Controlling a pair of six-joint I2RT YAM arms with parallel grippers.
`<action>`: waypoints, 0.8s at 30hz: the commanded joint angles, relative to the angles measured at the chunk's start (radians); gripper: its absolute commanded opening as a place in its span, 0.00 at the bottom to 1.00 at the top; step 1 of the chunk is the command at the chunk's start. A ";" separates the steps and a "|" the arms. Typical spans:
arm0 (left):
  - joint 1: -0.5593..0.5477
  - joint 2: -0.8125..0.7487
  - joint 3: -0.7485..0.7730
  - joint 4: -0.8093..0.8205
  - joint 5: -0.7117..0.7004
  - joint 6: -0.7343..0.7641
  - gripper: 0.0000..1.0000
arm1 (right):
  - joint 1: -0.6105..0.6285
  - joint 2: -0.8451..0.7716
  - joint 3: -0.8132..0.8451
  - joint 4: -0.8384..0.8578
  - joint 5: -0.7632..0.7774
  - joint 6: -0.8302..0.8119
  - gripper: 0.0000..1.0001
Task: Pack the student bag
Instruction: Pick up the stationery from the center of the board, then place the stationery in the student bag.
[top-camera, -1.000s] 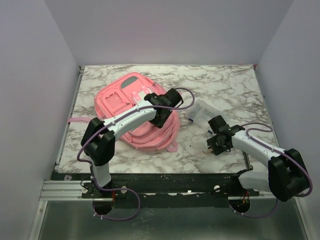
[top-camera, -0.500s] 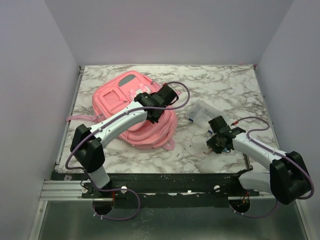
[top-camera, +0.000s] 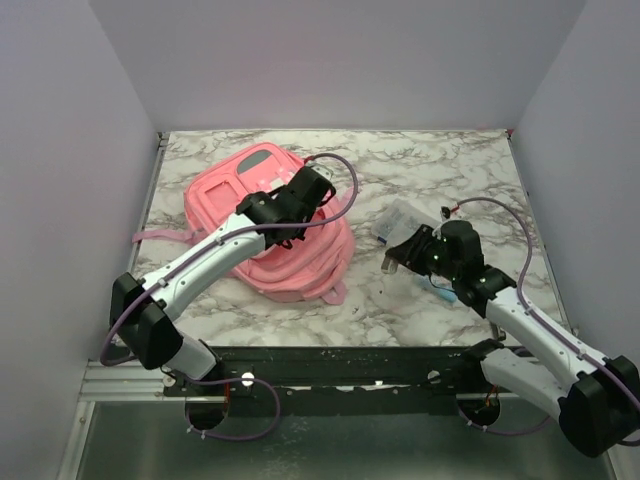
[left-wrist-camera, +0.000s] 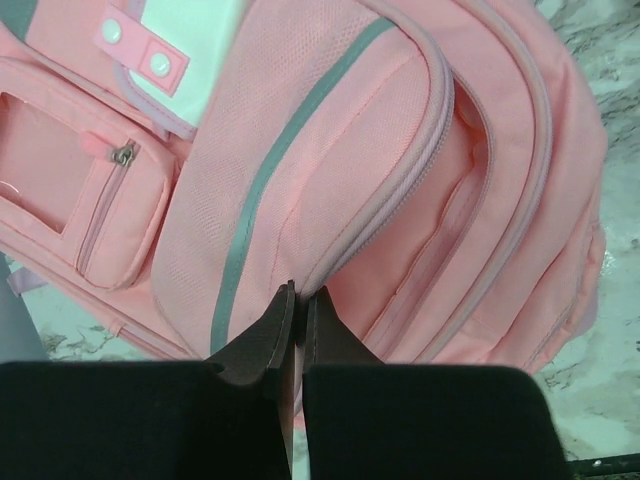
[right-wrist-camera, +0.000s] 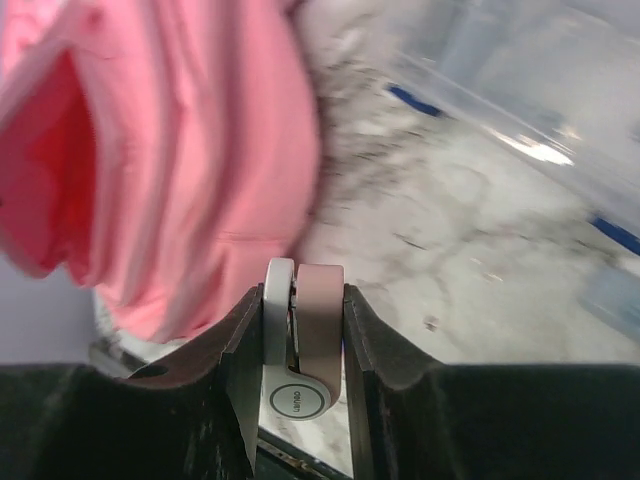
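Observation:
The student bag (top-camera: 225, 205) is a large pink backpack lying flat on the marble table, with its grey-trimmed front pocket (left-wrist-camera: 330, 150) facing up. My left gripper (top-camera: 290, 228) (left-wrist-camera: 297, 292) is shut, pinching the fabric edge of the bag's unzipped main compartment (left-wrist-camera: 440, 230). My right gripper (top-camera: 395, 261) (right-wrist-camera: 305, 290) hovers just right of the bag (right-wrist-camera: 180, 150) and is shut on a small white-and-mauve stapler (right-wrist-camera: 305, 340), held upright between the fingers.
A clear plastic package (top-camera: 405, 218) (right-wrist-camera: 540, 110) lies on the table behind the right gripper. A small blue item (top-camera: 442, 292) lies under the right arm. A pink strap (top-camera: 160, 237) trails off the bag's left side. Walls enclose the table on three sides.
The left gripper closed on the bag's opening edge and pulled it upward. The right gripper rose off the table with the stapler and moved left toward the bag.

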 joint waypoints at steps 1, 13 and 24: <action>0.038 -0.109 -0.018 0.106 0.043 -0.039 0.00 | 0.001 0.067 0.058 0.316 -0.251 -0.067 0.00; 0.124 -0.197 -0.068 0.201 0.302 -0.065 0.00 | 0.234 0.368 0.291 0.607 -0.213 0.014 0.00; 0.174 -0.273 -0.117 0.270 0.432 -0.103 0.00 | 0.353 0.625 0.433 0.620 -0.095 -0.034 0.01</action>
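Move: Some 23 cm to the right hand's left, 6 cm ahead and at about its own height, is the bag's opening; the stationery is already in its fingers. The flap edge over that opening lies roughly 26 cm left, 4 cm ahead and 6 cm higher. On the board about 10 cm below, the clear case is 11 cm ahead, 5 cm right. From the left hand, already pinching the flap edge, the opening is about 4 cm right, 2 cm ahead, 5 cm lower. Carrying the gripped stationery left some 21 cm, the right hand rises about 12 cm on the way to the bag's opening, then dips 2 to 3 cm at the end, its fingers tipping up and swinging counter-clockwise, about 30 degrees. The left hand keeps its pinch on the flap edge, lifting it 3 cm while rolling about 20 degrees, left side down. ##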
